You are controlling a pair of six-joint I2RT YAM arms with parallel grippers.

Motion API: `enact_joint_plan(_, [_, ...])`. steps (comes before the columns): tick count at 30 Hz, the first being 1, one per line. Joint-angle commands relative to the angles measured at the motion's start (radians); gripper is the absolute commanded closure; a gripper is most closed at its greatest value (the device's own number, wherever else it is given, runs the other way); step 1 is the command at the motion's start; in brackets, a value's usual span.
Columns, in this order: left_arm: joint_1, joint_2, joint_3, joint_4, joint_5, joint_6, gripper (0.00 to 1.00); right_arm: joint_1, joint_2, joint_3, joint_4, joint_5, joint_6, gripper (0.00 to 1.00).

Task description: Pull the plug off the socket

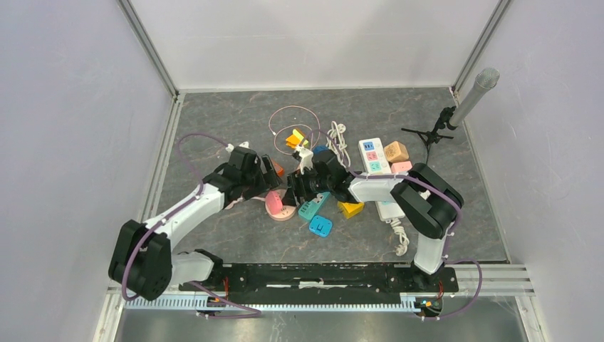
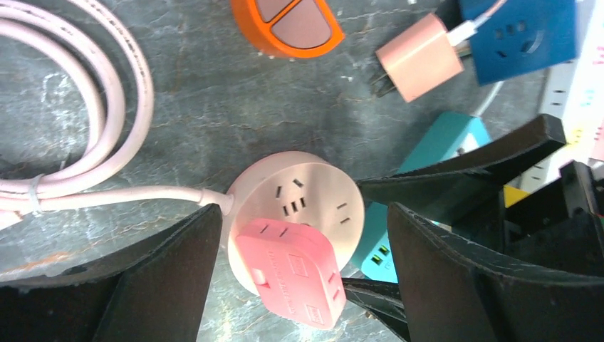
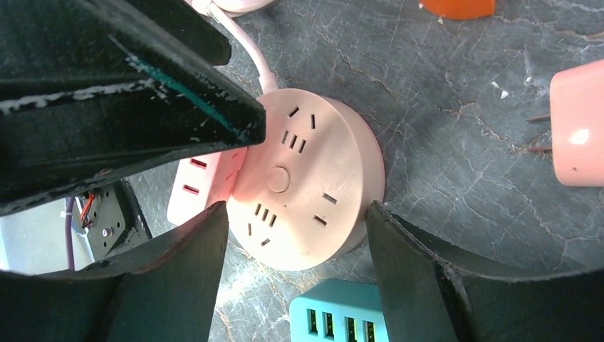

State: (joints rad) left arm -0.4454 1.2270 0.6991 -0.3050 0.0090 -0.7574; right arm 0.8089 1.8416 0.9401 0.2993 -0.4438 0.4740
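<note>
A round pale pink socket [image 2: 313, 199] [image 3: 313, 185] [image 1: 287, 212] lies flat on the grey table. A pink square plug [image 2: 292, 281] [image 3: 199, 178] [image 1: 273, 202] sits tilted over its rim; whether its pins are still seated I cannot tell. My left gripper [image 2: 303, 214] [image 1: 273, 184] is open, its black fingers [image 2: 164, 278] standing either side of plug and socket without touching them. My right gripper [image 3: 295, 210] [image 1: 295, 192] is open too, straddling the socket's near half, fingers [image 3: 420, 278] close to its edge. The two grippers crowd each other over the socket.
The socket's pink cable [image 2: 107, 107] coils to the left. A teal USB charger [image 3: 342, 313] lies just beside the socket, with a salmon charger [image 2: 420, 57], an orange plug [image 2: 288, 25] and a blue socket cube [image 2: 520, 32] nearby. A white power strip [image 1: 373, 155] lies off to the right.
</note>
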Motion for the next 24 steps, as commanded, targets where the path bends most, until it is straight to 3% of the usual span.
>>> enact_joint_plan(1, [-0.008,0.066,0.093,-0.176,-0.065,0.003,0.11,0.010,0.022,0.028,0.034,-0.019,-0.004,0.25])
enact_joint_plan(4, [-0.018,0.081,0.097,-0.189,-0.065,-0.007,0.21,0.013,0.022,0.027,0.034,-0.014,-0.006,0.26])
enact_joint_plan(13, [-0.021,0.050,0.105,-0.217,-0.017,-0.006,0.47,0.014,0.051,0.071,-0.068,0.059,-0.023,0.41])
enact_joint_plan(19, [-0.016,0.030,0.104,-0.244,0.081,0.059,0.54,0.021,0.059,0.089,-0.124,0.105,-0.053,0.49])
enact_joint_plan(24, [-0.008,0.001,0.109,-0.304,0.078,0.096,0.54,0.031,0.072,0.131,-0.182,0.132,-0.072,0.62])
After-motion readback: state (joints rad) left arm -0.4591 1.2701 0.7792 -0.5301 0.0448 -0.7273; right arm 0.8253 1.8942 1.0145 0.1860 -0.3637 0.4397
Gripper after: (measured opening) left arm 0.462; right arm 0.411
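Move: The pink plug on the round pink socket sits about 5 cm back from the left hand, 1 cm to its right and 4 cm below. The socket's middle is some 6 cm back from that hand, 2 cm right, 6 cm below; the orange piece lies 4 cm ahead, 1 cm right, 7 cm down. From the right hand the socket's middle is about 2 cm back, 2 cm left, 2 cm below; the teal strip is 2 cm back, 7 cm right. Onto the pink plug's far upper end comes the left hand, dropping about 2 cm while drawing back, then easing up 1 cm and still back, 3 cm back in all, tipping some 10 degrees more downward as its wide-open fingers close halfway around the plug. The right hand sinks about 2 cm and partly closes across the socket's far rim, one finger over the top face, the other outside. ##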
